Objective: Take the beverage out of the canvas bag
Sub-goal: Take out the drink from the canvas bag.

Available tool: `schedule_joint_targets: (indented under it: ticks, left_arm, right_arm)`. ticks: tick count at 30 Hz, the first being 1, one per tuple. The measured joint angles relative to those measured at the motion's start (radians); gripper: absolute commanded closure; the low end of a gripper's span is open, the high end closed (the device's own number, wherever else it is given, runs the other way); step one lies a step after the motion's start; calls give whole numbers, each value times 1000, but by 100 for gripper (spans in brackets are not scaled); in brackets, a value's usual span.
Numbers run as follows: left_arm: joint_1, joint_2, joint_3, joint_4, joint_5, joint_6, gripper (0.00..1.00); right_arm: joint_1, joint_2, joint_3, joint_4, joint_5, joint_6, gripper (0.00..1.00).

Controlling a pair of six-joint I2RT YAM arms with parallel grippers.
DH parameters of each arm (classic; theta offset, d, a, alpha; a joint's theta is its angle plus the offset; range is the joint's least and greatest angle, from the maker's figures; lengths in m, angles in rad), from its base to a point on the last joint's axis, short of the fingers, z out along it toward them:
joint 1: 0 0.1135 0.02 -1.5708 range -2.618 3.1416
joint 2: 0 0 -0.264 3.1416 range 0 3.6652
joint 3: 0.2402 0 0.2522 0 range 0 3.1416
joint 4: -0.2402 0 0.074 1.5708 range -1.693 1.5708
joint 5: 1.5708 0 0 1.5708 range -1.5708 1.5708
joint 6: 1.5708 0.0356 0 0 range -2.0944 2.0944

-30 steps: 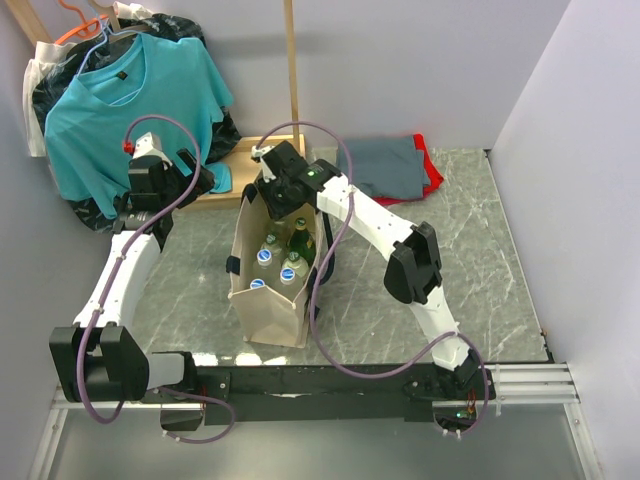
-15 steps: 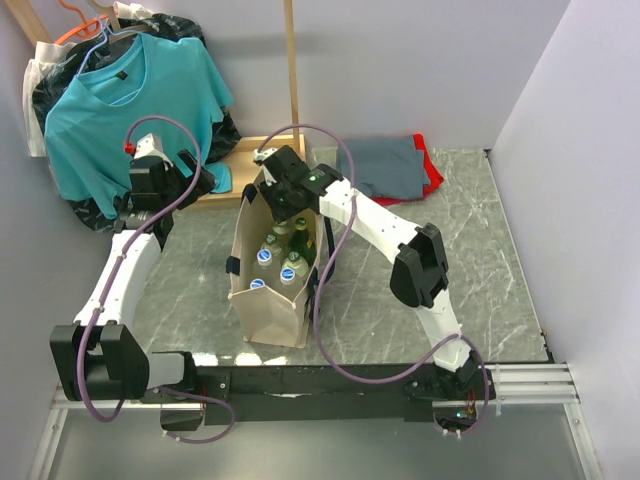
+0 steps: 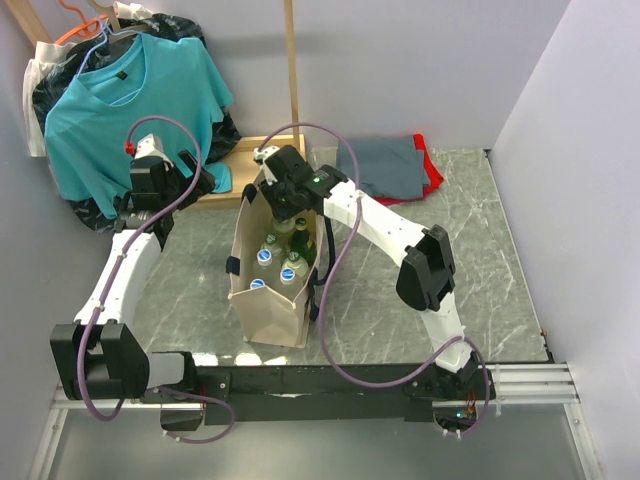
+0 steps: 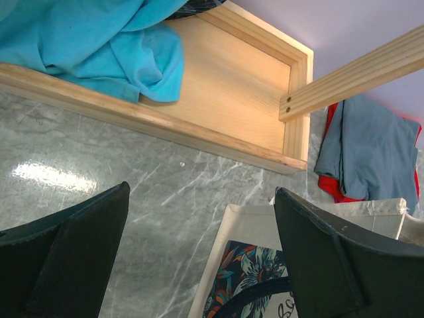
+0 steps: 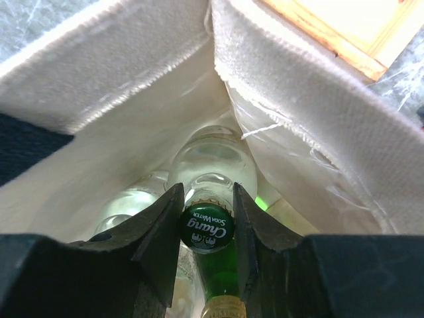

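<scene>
The beige canvas bag [image 3: 270,312] stands upright on the marble table, its mouth open. Inside it, a clear beverage bottle [image 3: 302,240] with a green "Chang Soda Water" cap [image 5: 207,228] leans among other bottles. My right gripper [image 3: 292,205] reaches down into the bag's mouth. In the right wrist view my right gripper [image 5: 207,193] is shut on the green-capped clear bottle just under its cap. My left gripper [image 3: 195,178] hangs open to the left of the bag. In the left wrist view my left gripper [image 4: 202,192] holds nothing, and the canvas bag [image 4: 246,228] lies below it.
Clear bottles, some with blue caps [image 3: 263,257], and a green bottle fill the rest of the bag. A wooden rack base [image 4: 232,99] and its post [image 3: 292,70] stand behind the bag. A teal T-shirt [image 3: 120,100] hangs at the back left, and folded grey and red clothes [image 3: 390,170] lie at the back right.
The right arm's elbow has swung slightly to the right while its gripper stays shut on the green-capped clear bottle in the bag. The left arm has not moved.
</scene>
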State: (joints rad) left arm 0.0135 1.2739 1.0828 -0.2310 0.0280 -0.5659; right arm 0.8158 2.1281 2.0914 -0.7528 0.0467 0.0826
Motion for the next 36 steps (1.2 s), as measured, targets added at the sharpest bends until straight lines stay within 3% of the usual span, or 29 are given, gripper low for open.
schedule_joint_targets:
  ticks: [36]
  left_arm:
    - [0, 0, 0, 0, 1, -5, 4]
  right_arm:
    - [31, -92, 173, -162, 12, -86, 100]
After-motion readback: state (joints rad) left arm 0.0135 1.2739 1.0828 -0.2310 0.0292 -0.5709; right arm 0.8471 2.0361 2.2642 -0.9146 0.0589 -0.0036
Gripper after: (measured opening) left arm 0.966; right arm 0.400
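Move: The right hand already grips the clear bottle by its green cap, its middle some 10 cm straight below; the bag's far rim, which it must clear, is about 6 cm ahead and 6 cm above. The green bottle stands roughly 3 cm back and 4 cm right, a small green-capped bottle about 6 cm back and 3 cm left, both with middles some 12 cm below. From the idle left hand the clear bottle lies about 16 cm right, 5 cm back and 15 cm below. Keeping its pinch on the cap and neck, the right hand draws the clear bottle up out of its place beside the green bottle, about 9 cm in all, slowly and almost straight up at first, then roughly twice as fast. In the second half it also eases some 2 cm back, away from the bag's far end, while the fingers tip up slightly and their opening stays the same. ##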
